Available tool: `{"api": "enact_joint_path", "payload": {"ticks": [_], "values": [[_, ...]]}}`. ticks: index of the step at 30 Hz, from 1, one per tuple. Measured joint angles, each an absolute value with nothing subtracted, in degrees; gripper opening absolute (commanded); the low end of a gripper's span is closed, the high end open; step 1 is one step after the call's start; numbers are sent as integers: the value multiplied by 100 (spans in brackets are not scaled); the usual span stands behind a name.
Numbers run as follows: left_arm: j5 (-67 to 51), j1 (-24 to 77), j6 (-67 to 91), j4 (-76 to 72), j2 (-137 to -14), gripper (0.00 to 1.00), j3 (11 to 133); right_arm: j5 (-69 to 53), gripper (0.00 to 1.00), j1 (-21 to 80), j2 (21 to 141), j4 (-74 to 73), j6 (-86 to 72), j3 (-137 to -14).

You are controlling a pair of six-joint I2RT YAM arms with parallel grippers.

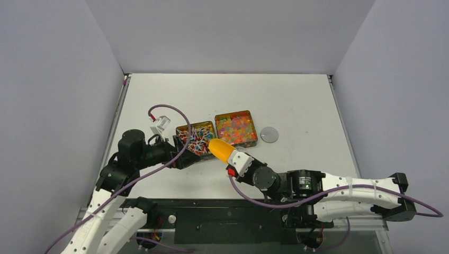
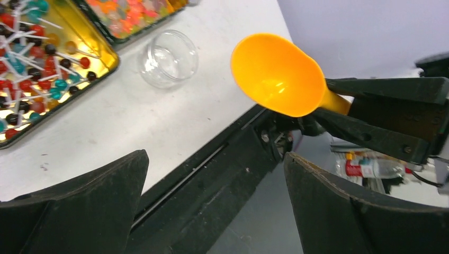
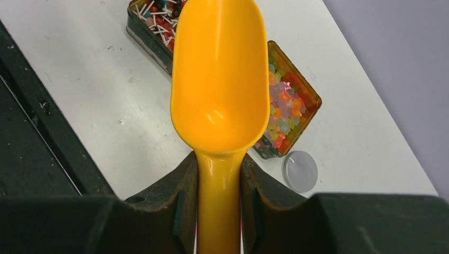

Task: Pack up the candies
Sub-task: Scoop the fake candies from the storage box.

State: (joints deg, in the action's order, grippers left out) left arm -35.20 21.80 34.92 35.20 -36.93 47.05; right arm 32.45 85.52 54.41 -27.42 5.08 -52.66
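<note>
Two open tins hold the candies: stick-wrapped red, blue and dark ones point(image 1: 197, 138) point(image 2: 32, 69) in the left tin, and orange, yellow and pink jellies point(image 1: 236, 127) point(image 3: 286, 106) in the right tin. My right gripper point(image 1: 241, 161) point(image 3: 218, 180) is shut on the handle of an empty orange scoop point(image 1: 221, 150) point(image 3: 219, 79) point(image 2: 278, 74), whose bowl hovers just in front of the tins. My left gripper point(image 1: 182, 152) point(image 2: 217, 180) is open with nothing between its fingers, beside the left tin's near corner. A clear empty jar point(image 2: 168, 58) stands on the table by the tins.
A round silver lid point(image 1: 269, 134) point(image 3: 299, 171) lies right of the jelly tin. The black rail point(image 2: 212, 174) runs along the table's near edge. Grey walls close in the left, back and right sides.
</note>
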Motion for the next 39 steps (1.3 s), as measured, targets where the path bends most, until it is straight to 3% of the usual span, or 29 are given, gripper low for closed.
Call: {"api": "enact_joint_path", "payload": {"ticks": [18, 30, 39], "values": [[-766, 2080, 3103, 3706, -4351, 96, 4766, 1743, 0, 6619, 6853, -4278, 401, -6775], [-215, 1258, 2672, 3865, -4873, 96, 4759, 921, 0, 6099, 8812, -5498, 443, -8764], [327, 1227, 2626, 3872, -4615, 97, 4678, 786, 0, 6001, 10278, -6399, 331, -10462]]}}
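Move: The star-candy tin lies about 27 cm ahead of the right hand, straight out and some 21 cm below. Nearer in on the same line is the glass jar, some 14 cm ahead; the lollipop tin is about 22 cm ahead and 17 cm left, the clear lid 26 cm ahead and 15 cm right of that hand. From the left hand the star-candy tin is roughly 24 cm ahead, 13 cm right and 23 cm below. Keep the yellow scoop pinched in the right gripper and carry it forward about 10 cm towards the star-candy tin, sinking slightly and bending left in the second half, while the wrist tips the fingers and bowl steeply down. Swing the empty left gripper clear, still wide open: forward, left and down, then mainly left, turning counter-clockwise and levelling its roll. ##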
